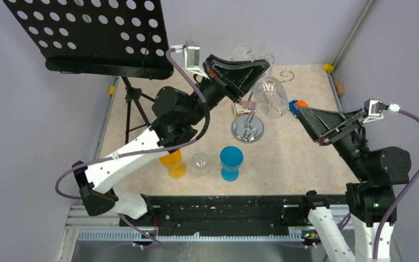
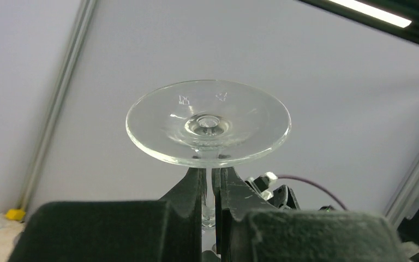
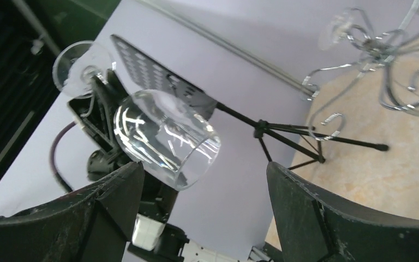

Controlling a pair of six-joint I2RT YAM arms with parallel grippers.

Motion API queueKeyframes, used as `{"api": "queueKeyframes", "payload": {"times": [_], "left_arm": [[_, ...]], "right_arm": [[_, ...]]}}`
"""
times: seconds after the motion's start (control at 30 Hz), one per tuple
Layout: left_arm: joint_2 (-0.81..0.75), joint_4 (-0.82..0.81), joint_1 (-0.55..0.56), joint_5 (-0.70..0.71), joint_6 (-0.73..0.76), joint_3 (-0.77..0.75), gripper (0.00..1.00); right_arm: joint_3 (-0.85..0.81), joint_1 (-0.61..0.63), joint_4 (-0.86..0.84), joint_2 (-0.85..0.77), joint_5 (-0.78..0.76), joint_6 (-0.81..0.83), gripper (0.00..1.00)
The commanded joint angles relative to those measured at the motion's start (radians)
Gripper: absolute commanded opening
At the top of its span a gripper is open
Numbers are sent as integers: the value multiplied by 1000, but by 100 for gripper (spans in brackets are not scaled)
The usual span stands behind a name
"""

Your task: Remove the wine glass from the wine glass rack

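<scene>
The clear wine glass (image 1: 271,97) hangs tilted in the air, bowl down, just right of the rack's top. My left gripper (image 1: 259,69) is shut on its stem. In the left wrist view the round foot (image 2: 208,123) sits right above the fingers, with the stem (image 2: 209,199) pinched between them. The wine glass rack's shiny disc base (image 1: 247,130) stands mid-table, and its curled wire arms (image 3: 382,54) show at the top right of the right wrist view. My right gripper (image 1: 310,126) is open to the right of the glass. Its jaws stand wide below the bowl (image 3: 163,136) and touch nothing.
A black perforated music stand (image 1: 93,33) on a tripod (image 1: 133,103) fills the back left. Near the front stand an orange cup (image 1: 173,164), a small clear glass (image 1: 200,162) and a blue cup (image 1: 231,162). A blue and orange toy (image 1: 297,105) lies right of the glass.
</scene>
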State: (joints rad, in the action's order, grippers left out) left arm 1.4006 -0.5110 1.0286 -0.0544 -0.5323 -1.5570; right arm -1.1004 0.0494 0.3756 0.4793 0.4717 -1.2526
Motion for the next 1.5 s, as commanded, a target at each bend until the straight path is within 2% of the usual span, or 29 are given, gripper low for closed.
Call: {"api": "queueKeyframes", "payload": {"times": [0.0, 0.1, 0.3, 0.6, 0.7, 0.93, 1.07, 1.2, 1.3, 1.47], "left_arm": [[-2, -165, 3, 44, -142, -61, 0], [19, -199, 4, 66, -157, -77, 0], [55, -264, 2, 16, -197, -88, 0], [107, -341, 4, -90, -234, -101, 0], [116, -365, 3, -123, -261, -100, 0], [144, -521, 6, -179, -298, -82, 0], [182, -650, 10, -230, -295, -88, 0], [201, -662, 14, -334, -234, -113, 0], [202, -646, 14, -371, -190, -112, 0], [231, -688, 17, -425, -189, -111, 0]], "right_arm": [[38, 1, -408, 10, 108, -119, 84], [51, 3, -561, 32, 149, -202, 82], [18, 2, -610, 86, 198, -243, 77], [42, 1, -789, 113, 222, -356, 41], [59, 2, -856, 113, 215, -385, 34], [91, 2, -979, 114, 158, -458, 33], [119, 2, -1048, 125, 146, -520, 41], [123, 1, -1059, 123, 134, -539, 44], [124, 2, -1079, 129, 129, -561, 42], [134, 2, -1163, 148, 123, -614, 33]]}}
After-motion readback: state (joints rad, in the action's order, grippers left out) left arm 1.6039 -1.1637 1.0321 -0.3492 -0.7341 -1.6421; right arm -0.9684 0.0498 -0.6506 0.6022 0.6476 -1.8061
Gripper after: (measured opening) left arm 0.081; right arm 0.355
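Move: The clear wine glass's bowl, hanging from the left fingers by its stem, is the right hand's goal: about 7 cm to its left, 2 cm ahead and some 7 cm above. From the left hand, that bowl is about 4 cm back, 4 cm right and 6 cm below. From the right hand, the rack stands roughly 18 cm ahead, 6 cm left and 28 cm down, and the blue glass about 6 cm ahead, 11 cm left and 38 cm down. Up by about 11 cm and half as far back, the right hand climbs to the bowl's open end, its fingers tipping upward and turning counter-clockwise some 25 degrees as they close from wide open to roughly a third. The left hand keeps its pinch on the stem, rising first and then drawing back, rolling and turning clockwise to swing the bowl towards the right fingertips. ##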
